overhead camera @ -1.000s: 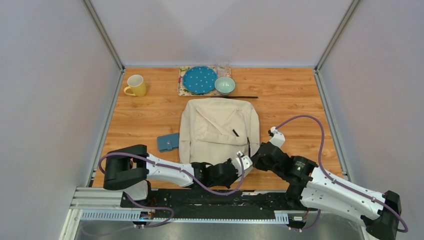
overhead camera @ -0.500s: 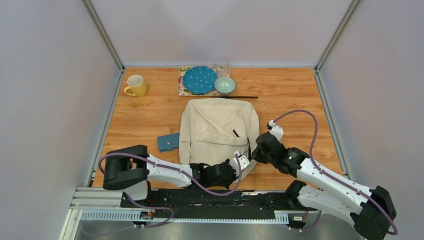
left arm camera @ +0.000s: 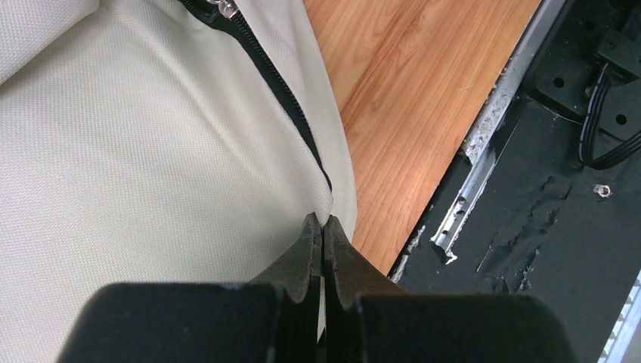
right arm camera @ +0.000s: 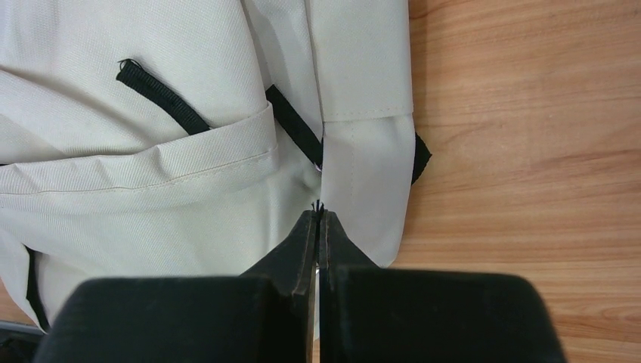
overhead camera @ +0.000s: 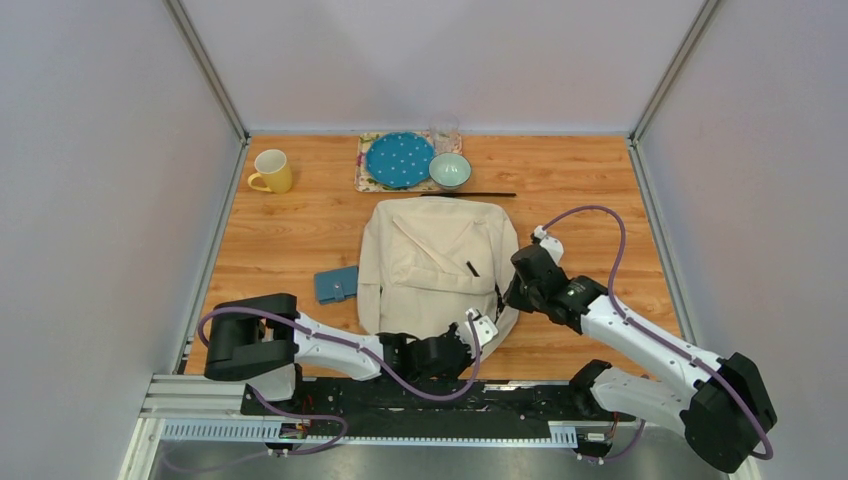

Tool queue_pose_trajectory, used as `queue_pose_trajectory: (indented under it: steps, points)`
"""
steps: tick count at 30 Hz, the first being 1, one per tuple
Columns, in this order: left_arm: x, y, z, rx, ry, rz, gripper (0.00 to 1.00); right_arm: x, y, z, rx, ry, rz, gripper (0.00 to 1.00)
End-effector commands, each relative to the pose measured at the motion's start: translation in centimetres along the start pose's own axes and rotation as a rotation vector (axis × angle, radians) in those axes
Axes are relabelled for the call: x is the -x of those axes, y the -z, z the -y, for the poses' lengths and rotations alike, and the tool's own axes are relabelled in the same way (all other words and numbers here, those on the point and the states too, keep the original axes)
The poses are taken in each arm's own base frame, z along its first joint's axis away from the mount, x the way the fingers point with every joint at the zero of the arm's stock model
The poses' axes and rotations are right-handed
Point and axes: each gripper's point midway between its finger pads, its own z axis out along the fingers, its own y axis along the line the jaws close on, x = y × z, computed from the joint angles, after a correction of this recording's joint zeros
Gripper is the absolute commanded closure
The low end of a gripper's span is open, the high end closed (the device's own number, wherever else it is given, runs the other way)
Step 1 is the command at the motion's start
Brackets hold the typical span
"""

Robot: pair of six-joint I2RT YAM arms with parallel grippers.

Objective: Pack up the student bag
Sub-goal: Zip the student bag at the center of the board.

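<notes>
The student bag, a big cream backpack with black zippers, lies flat in the middle of the wooden table. My left gripper sits at its near right corner. In the left wrist view it is shut, pinching a fold of the bag's cream fabric just below the end of the black zipper. My right gripper is at the bag's right edge. In the right wrist view it is shut over the bag, with a small black frayed tuft of a zipper pull sticking out between the tips.
A blue wallet lies left of the bag. At the back stand a yellow mug, a blue dotted plate on a mat, a bowl and a glass. A thin black stick lies behind the bag. The metal rail runs along the near edge.
My left gripper has shut on the bag's near right corner. My right arm has moved away from me along the bag's right edge, its gripper staying shut.
</notes>
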Motion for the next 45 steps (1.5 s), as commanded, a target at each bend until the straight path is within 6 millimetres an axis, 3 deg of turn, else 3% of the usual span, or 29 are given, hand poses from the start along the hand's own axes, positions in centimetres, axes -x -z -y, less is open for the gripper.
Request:
queue_pose_trajectory:
  steps: [1, 10, 17, 24, 27, 28, 29, 30, 31, 34, 36, 39, 40, 45]
  points:
    - [-5.2, 1.3, 3.2, -0.125, -0.027, -0.159, 1.0, 5.3, 1.0, -1.5, 0.031, -0.024, 0.198, 1.0]
    - [-6.9, 1.8, 3.7, -0.104, -0.089, -0.186, 1.0, 8.3, 1.2, -1.0, -0.001, -0.05, 0.253, 1.0]
    - [-6.6, 2.2, 4.1, -0.121, -0.06, -0.162, 1.0, 10.2, 0.2, -1.2, -0.001, -0.088, 0.281, 1.0]
    - [-7.5, 2.8, 3.9, -0.116, -0.037, -0.17, 1.0, 10.6, -0.3, -0.1, -0.024, -0.114, 0.29, 1.0]
    - [-7.0, 2.9, 3.7, -0.109, -0.014, -0.148, 1.0, 9.6, -0.2, 0.2, 0.002, -0.115, 0.267, 1.0]
    - [-6.8, 3.1, 3.6, -0.098, -0.012, -0.15, 0.97, 8.4, -0.5, 0.2, 0.029, -0.098, 0.226, 1.0]
    - [-6.4, 3.1, 3.1, -0.067, -0.013, -0.143, 0.86, 7.8, -0.4, 0.2, 0.041, -0.097, 0.211, 0.98]
    - [-5.2, 3.0, 3.3, -0.053, -0.005, -0.125, 0.65, 7.5, 0.0, 0.0, 0.068, -0.096, 0.209, 0.93]
    - [-4.7, 3.4, 2.9, -0.029, -0.009, -0.128, 0.56, 6.8, 0.1, -0.1, 0.092, -0.095, 0.187, 0.8]
    - [-0.9, 4.4, 1.9, 0.04, 0.015, -0.041, 0.27, 5.1, 0.8, 0.6, 0.122, -0.117, 0.166, 0.62]
    - [1.5, 5.2, 1.4, 0.064, 0.026, 0.022, 0.15, 4.3, 1.5, 1.2, 0.132, -0.136, 0.169, 0.56]
    - [5.1, 6.8, -0.1, 0.068, 0.134, 0.083, 0.13, 3.9, 2.6, 1.2, 0.175, -0.173, 0.192, 0.53]
    - [6.0, 6.7, -1.7, 0.091, 0.177, 0.098, 0.13, 3.9, 2.8, 1.2, 0.185, -0.183, 0.196, 0.53]
    - [9.6, 7.1, -6.0, 0.105, 0.33, 0.155, 0.13, 3.9, 4.0, 1.3, 0.206, -0.22, 0.209, 0.53]
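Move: The right hand has the black zip tab pinched, its slider only about 1 cm behind the fingertips; the zip's other pull lies some 3 cm farther ahead and about 1 cm left. The black pocket tag is about 7 cm ahead and 7 cm left of the right hand. From the left hand, shut on the bag's near right corner, the slider is about 10 cm ahead, 4 cm right and slightly higher. Forward and a little right, the right hand draws the pinched zip tab about 2 cm towards the other pull while the left keeps its pinch on the near corner and eases back about 1 cm. Then both let go: the right opens halfway and rises some 4 cm, rolling and tipping its fingers up; the left opens wide, slips back and left off the cloth, then sweeps up about 10 cm and forward over the bag. ##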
